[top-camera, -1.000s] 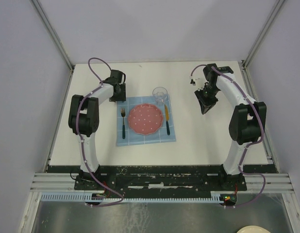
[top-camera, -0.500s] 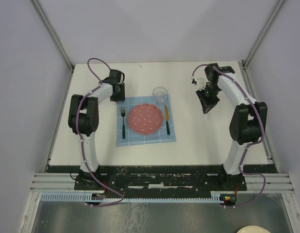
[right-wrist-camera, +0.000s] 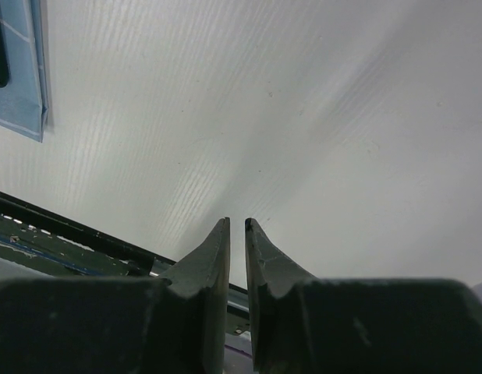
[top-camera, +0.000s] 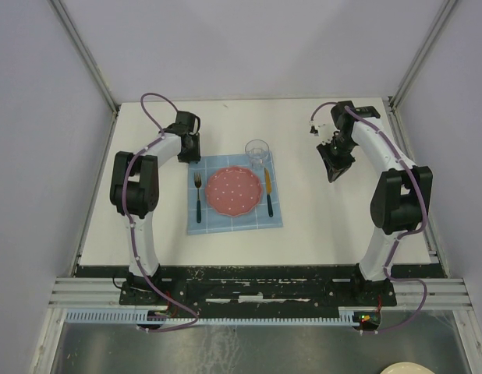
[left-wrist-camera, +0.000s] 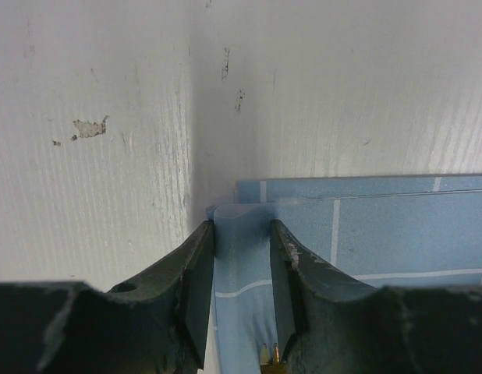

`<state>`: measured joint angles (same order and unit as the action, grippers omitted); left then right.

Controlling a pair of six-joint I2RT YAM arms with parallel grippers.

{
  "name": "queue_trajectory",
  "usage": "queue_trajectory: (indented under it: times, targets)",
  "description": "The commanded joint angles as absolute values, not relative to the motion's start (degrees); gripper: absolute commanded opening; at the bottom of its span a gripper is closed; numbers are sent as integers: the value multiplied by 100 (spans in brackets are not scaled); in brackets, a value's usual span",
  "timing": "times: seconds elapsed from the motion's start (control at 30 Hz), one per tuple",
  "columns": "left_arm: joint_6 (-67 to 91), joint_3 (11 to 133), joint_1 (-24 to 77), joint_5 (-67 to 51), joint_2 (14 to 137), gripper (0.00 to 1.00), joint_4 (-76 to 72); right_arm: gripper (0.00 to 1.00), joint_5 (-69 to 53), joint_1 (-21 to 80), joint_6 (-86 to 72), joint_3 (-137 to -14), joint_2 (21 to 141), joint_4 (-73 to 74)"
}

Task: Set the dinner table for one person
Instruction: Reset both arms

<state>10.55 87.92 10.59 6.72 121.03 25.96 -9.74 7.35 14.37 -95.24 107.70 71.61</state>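
Note:
The white dinner table point(top-camera: 319, 210) bears a blue grid placemat point(top-camera: 225, 220) with a pink dotted plate point(top-camera: 232, 191), a fork point(top-camera: 198, 195) on its left, a knife point(top-camera: 268, 191) on its right and a clear glass point(top-camera: 257, 152) at its far right corner. My left gripper point(top-camera: 192, 153) is down at the mat's far left corner. In the left wrist view it point(left-wrist-camera: 242, 226) is closing on a raised fold of the placemat point(left-wrist-camera: 381, 234). My right gripper point(top-camera: 332, 175) hangs over bare table right of the mat, with its jaws almost together and empty point(right-wrist-camera: 236, 223).
Grey walls and metal posts enclose the table on three sides. The black base rail point(top-camera: 256, 284) runs along the near edge and also shows in the right wrist view point(right-wrist-camera: 69, 226). The mat's edge shows at the right wrist view's top left point(right-wrist-camera: 19, 78).
My right gripper has drifted slightly to the right. The left gripper and everything on the mat have stayed in place.

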Motion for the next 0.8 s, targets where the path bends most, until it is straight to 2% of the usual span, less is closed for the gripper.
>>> queue_trajectory:
  times: [0.0, 0.47, 0.5, 0.57, 0.63, 0.77]
  targets:
    - [882, 8889, 991, 760, 12322, 40, 2377, 20, -888, 702, 1477, -9520, 10492, 7179]
    - [905, 9099, 986, 591, 12429, 34, 2475, 20, -862, 681, 1468, -9481, 10455, 7156]
    - [905, 9097, 991, 570, 12427, 31, 2477, 20, -860, 677, 1467, -9475, 10455, 7154]
    - [895, 9097, 985, 539, 12428, 17, 2501, 20, -853, 670, 1465, -9471, 10459, 7150]
    - [896, 9095, 991, 501, 12428, 10, 2522, 20, -853, 668, 1468, -9494, 10472, 7152]
    - [881, 9072, 990, 467, 12415, 3, 2537, 20, -845, 661, 1467, -9527, 10507, 7169]
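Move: The left hand, its fingers part open, is already down at the blue placemat's far left corner, which lies about 1 cm ahead and 1 cm to the left of it, a touch below. The fork is some 15 cm back and 2 cm right, the plate's middle about 13 cm back and 16 cm right, and the glass roughly level ahead and 25 cm right. From the idle right hand, that corner is about 54 cm left, 12 cm ahead and 11 cm down. The left hand stays low at the placemat's far left corner, creeping forward by less than half a centimetre with its fingers still slanting forward and down. Its fingers close slowly at first, then quickly from about two fifths open to nearly shut, the tips coming together at the corner to pinch the edge of the cloth. ##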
